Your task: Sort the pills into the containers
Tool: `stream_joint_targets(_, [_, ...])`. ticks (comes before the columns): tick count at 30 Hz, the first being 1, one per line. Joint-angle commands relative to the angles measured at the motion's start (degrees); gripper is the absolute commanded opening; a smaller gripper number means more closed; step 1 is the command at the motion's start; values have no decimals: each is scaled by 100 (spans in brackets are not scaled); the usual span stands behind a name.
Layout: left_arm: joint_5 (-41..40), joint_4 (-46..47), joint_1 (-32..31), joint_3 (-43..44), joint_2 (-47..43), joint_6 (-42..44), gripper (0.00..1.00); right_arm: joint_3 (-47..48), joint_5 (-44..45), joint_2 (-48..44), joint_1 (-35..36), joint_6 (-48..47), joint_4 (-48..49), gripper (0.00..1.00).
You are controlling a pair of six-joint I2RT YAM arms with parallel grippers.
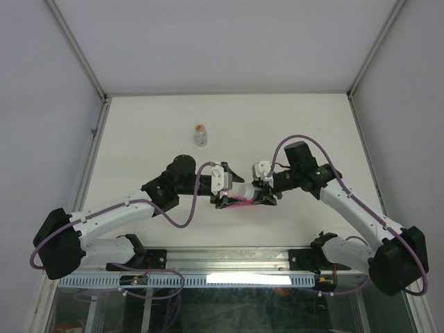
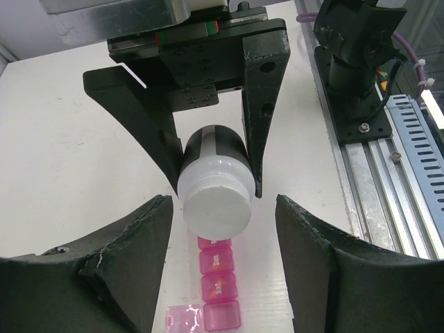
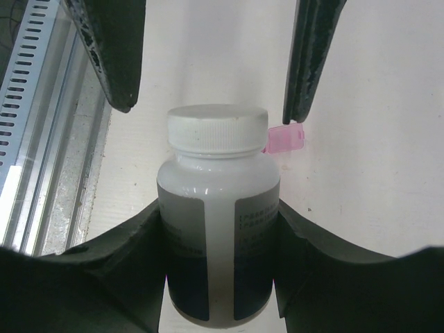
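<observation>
A white-capped dark-labelled bottle point(image 3: 216, 229) hangs level above the table, with my right gripper point(image 3: 218, 225) shut on its body. The bottle's cap point(image 2: 216, 211) points at my left gripper point(image 2: 223, 208), which is open. Its fingers point(image 3: 114, 59) stand on either side of the cap with a gap on both sides. In the top view the two grippers point(image 1: 225, 187) point(image 1: 262, 189) meet at the table's middle. Below the bottle lies the pink containers strip point(image 2: 219, 281). Its nearest compartment is open, with the lid point(image 2: 184, 320) flipped out to the back. No loose pills are in view.
A small clear bottle with orange-brown contents point(image 1: 200, 134) stands upright further back on the white table point(image 1: 139, 139). The metal rail and the arm bases point(image 1: 229, 260) run along the near edge. Grey walls close in the table on three sides.
</observation>
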Motion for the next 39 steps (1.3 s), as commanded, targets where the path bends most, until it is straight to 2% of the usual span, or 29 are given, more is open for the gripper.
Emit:
stream_joint_targets(1, [151, 30, -46, 294, 96, 58, 61, 223, -39, 12, 45, -2, 117, 0])
stream_joint_targets(8, [119, -25, -57, 359, 253, -11, 59, 212, -39, 32, 45, 39, 143, 0])
stream_joint_targets(12, [82, -45, -55, 392, 261, -71, 47, 212, -26, 45, 49, 64, 165, 0])
stream_joint_targets(21, [139, -90, -68, 377, 259, -348, 38, 220, 31, 81, 54, 192, 235, 0])
stream_joint_targets(23, [112, -85, -64, 377, 267, -548, 29, 229, 44, 71, 60, 235, 255, 0])
stream_joint_targets(26, [-12, -91, -69, 437, 337, -1177, 17, 230, 82, 64, 63, 291, 290, 0])
stream_joint_targets(30, [-583, -254, -64, 641, 501, -2872, 0, 213, 195, 57, 62, 385, 381, 0])
stream_joint_targets(35, [-1710, -181, -55, 372, 257, -5006, 0, 220, 342, 57, 64, 547, 506, 0])
stream_joint_targets(39, [-1952, -158, -63, 257, 90, -5555, 0, 220, 379, 73, 69, 611, 552, 0])
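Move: The white pill bottle's cap lies just past the open left fingertips, about 1 cm to the right of the left hand point and 1 cm below it, straight ahead of the palm and level front to back. From the right gripper, which holds the bottle's body, the cap is some 5 cm left and 2 cm up. From the left hand, the pink pill box lies about 3 cm ahead, 1 cm right and 20 cm below; the small clear bottle is some 26 cm ahead, 13 cm left and 18 cm below. Sink the left gripper about 1.5 cm onto the cap and close its fingers until they pinch the cap's sides. Then, still gripping, twist the wrist some 45 degrees in the unscrewing sense, counter-clockwise as you face the cap from the left, letting the hand drift slightly forward. Keep the right gripper clamped on the bottle's body and nearly in place. ##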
